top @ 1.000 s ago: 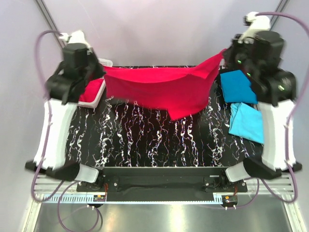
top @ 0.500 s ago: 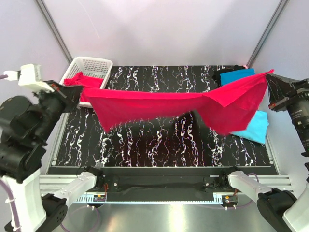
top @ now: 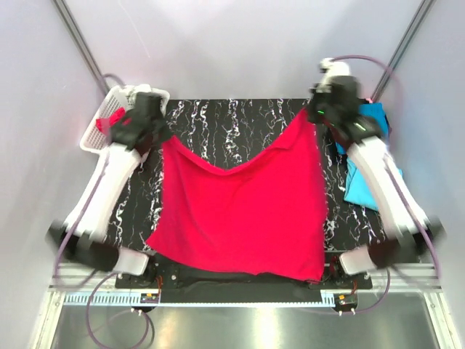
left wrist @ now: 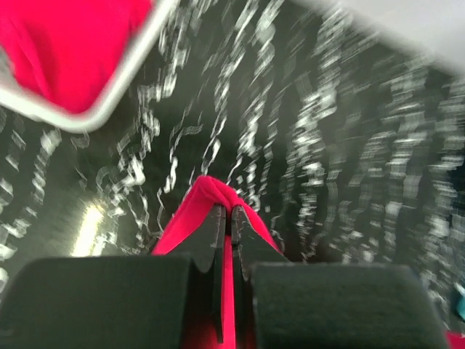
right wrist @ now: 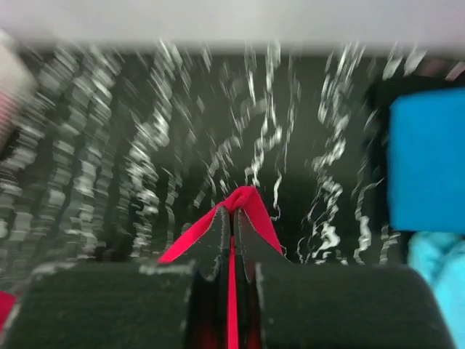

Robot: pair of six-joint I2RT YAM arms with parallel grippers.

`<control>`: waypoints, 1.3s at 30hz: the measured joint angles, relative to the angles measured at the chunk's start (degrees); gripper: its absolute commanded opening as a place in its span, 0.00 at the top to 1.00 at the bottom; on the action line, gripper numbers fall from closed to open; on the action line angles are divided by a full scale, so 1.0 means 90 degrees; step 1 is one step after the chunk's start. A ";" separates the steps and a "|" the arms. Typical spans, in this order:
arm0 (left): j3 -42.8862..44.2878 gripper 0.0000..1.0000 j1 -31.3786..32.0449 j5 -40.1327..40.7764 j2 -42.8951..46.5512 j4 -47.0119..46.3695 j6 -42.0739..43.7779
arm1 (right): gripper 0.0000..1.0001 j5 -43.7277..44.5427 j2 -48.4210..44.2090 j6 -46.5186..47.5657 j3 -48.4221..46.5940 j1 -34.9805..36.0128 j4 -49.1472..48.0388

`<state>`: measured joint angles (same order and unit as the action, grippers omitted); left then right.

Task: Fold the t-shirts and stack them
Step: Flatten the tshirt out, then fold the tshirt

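A crimson-red t-shirt (top: 243, 211) hangs spread between both arms, its lower edge reaching the table's near edge. My left gripper (top: 161, 137) is shut on its far left corner, and red cloth (left wrist: 207, 193) bunches past the fingertips. My right gripper (top: 311, 115) is shut on the far right corner, with a red fold (right wrist: 243, 198) at its tips. A teal-blue t-shirt (top: 363, 120) and a lighter sky-blue t-shirt (top: 363, 189) lie folded at the right; the teal-blue t-shirt (right wrist: 427, 160) also shows in the right wrist view. More red cloth (top: 112, 120) sits in the basket.
A white mesh basket (top: 102, 120) stands at the far left corner, and its rim (left wrist: 120, 91) shows in the left wrist view. The black marbled table (top: 240, 120) lies under the shirt. Grey walls close the back and sides.
Both arms swung from wide apart near the table's sides to the far end. The red shirt, earlier stretched in the air, now hangs down toward the near edge.
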<state>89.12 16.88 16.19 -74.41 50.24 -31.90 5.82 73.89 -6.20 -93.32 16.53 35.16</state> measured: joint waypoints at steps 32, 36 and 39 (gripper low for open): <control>0.3194 0.01 -0.1217 0.0369 -0.6535 -0.1158 -0.1362 | 0.00 -0.0789 0.7946 0.0085 -0.4716 -0.0833 0.0061; 0.2827 0.01 -0.1207 0.0158 -0.6431 -0.1443 -0.1120 | 0.00 -0.0950 0.7713 0.0073 -0.4012 -0.0780 -0.0029; 0.2358 0.01 -0.1202 0.0068 -0.5982 -0.1654 -0.0950 | 0.00 -0.0869 0.7257 0.0070 -0.3558 -0.0721 -0.0143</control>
<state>110.34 6.07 16.80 -128.25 35.35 -40.45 -2.00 139.20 -5.56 -125.34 10.04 33.87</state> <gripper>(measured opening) 0.984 0.994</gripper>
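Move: Each hand still holds a far corner of the t-shirt up in the air, the hem hanging back over the front rail. For the left hand, the far strip of table it is going to lies about 25 cm ahead, 3 cm left and 30 cm below, with the white basket some 22 cm left and 21 cm ahead. For the right hand, that strip lies about 27 cm ahead and 38 cm down; the blue folded shirt is about 27 cm right and 18 cm ahead, the light blue one 26 cm right and level. Both hands swing the held t-shirt fast down and forward towards the far strip of table, the left going about 23 cm out and 22 down, the right some 28 out and 30 down with its fingers tipping steeply down, and both rise again a little near full reach while the left wrist turns counter-clockwise. There they open wide and let go of the corners, then sink again low over the cloth while drawing back a few centimetres (the right more), the left wrist turning part of the way back, before just starting to rise. ##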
